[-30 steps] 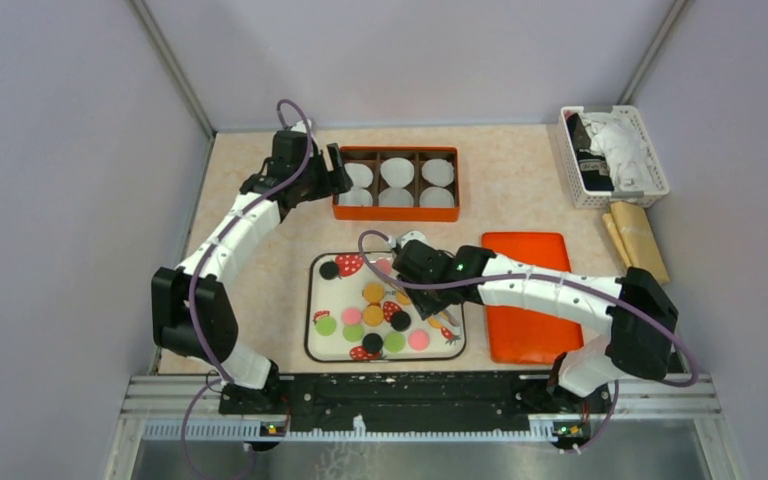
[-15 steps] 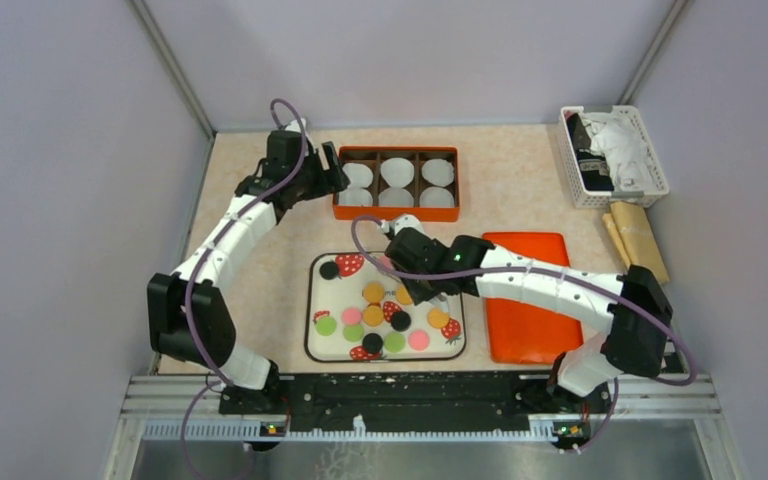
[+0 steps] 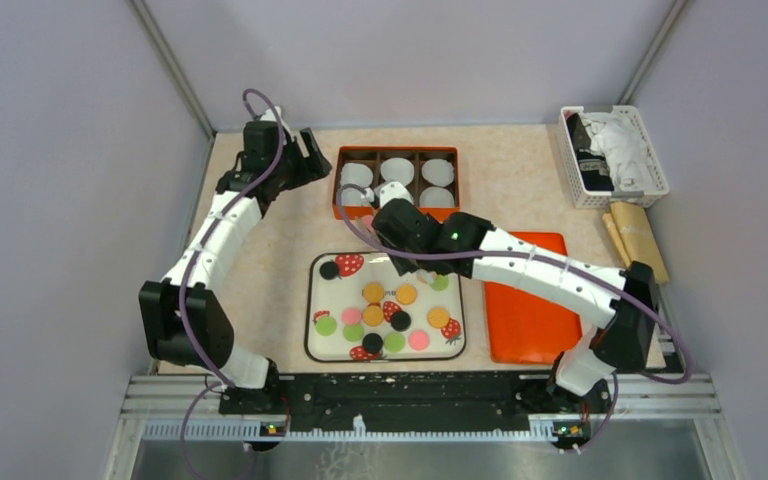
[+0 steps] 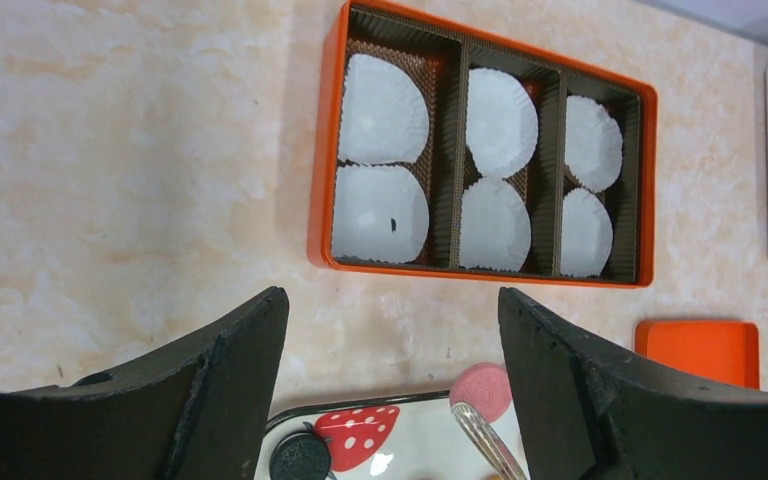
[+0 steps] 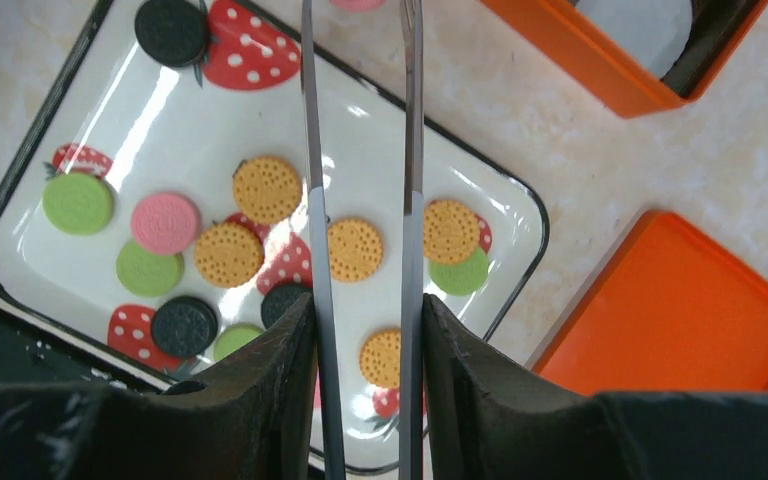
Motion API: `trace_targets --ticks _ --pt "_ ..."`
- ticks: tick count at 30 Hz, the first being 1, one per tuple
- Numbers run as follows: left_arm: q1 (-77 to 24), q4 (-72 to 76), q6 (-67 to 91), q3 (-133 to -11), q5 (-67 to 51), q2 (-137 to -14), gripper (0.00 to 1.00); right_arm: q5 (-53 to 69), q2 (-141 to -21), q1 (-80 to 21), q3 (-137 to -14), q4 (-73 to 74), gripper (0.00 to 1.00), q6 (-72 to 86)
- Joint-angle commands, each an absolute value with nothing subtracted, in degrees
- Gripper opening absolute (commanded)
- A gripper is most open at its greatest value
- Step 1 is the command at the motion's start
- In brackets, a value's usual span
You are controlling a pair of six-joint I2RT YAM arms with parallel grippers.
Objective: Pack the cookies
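Note:
Several orange, pink, green and black cookies (image 3: 373, 292) lie on a strawberry-patterned tray (image 3: 312, 300); they also show in the right wrist view (image 5: 266, 188). My right gripper (image 3: 410, 258) (image 5: 365, 305) is shut on metal tongs (image 5: 312, 150). The tong tips pinch a pink cookie (image 4: 482, 388) just past the tray's far edge, short of the orange box (image 3: 457, 185). The box holds several white paper cups (image 4: 381, 95). My left gripper (image 3: 312, 158) (image 4: 392, 300) is open and empty, left of the box.
An orange lid (image 3: 525, 300) lies right of the tray. A white basket (image 3: 615, 155) with cloth stands at the back right, with a tan roll (image 3: 640, 240) in front of it. Walls close in both sides.
My right arm has lifted from the tray and moved toward the box with the pink cookie in the tongs. My left arm has drawn back to the left, away from the box.

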State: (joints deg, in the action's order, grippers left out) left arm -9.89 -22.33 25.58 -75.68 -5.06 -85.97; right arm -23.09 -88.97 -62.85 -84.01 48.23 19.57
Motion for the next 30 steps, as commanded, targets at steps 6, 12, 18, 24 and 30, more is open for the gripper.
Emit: trace_targets --ticks 6,12,18,24,30 --pt "-7.87 -20.80 26.46 -79.09 -7.43 -84.27 0.83 -27.05 -102.34 -56.71 -101.44 43.26 0.00 12.36" --pt "-7.73 -20.24 26.46 -77.88 -8.47 -84.49 0.82 -24.84 -112.48 -51.00 -111.92 40.54 0.00 9.04" --pt "-7.65 -20.10 26.37 -77.05 -8.51 -84.43 0.82 -21.72 -121.59 -48.35 -120.07 40.64 0.00 7.39" --pt "-7.65 -19.50 26.54 -76.05 -8.55 -84.21 0.82 -21.35 -125.44 -48.02 -122.42 39.44 0.00 5.77" --pt "-7.65 -19.20 26.63 -75.35 -8.80 -84.12 0.82 -22.02 -126.81 -47.80 -122.96 38.91 0.05 5.27"
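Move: The right hand holds the tongs with a pink cookie between their tips, already off the tray, some 11 cm ahead of the hand, 6 cm left and 9 cm below. The far-left paper cup is about 31 cm ahead, 12 cm left and 18 cm below; the near-left cup is 6 cm nearer than that one, the far-middle cup 9 cm to its right. The tray's middle is 20 cm beneath, 5 cm left. From the left hand the far-left cup lies about 11 cm ahead, 7 cm right, 20 cm below. Keeping its grip on the tongs with the pink cookie between their tips, the right hand lifts about a centimetre, then sweeps forward some 19 cm and about 6 cm left, from over the tray towards the far-left paper cup. As the forward run dies out it sinks towards the box, ending some 6 cm lower than it began, with the wrist turning only a few degrees and the fingers holding their opening on the handles. ##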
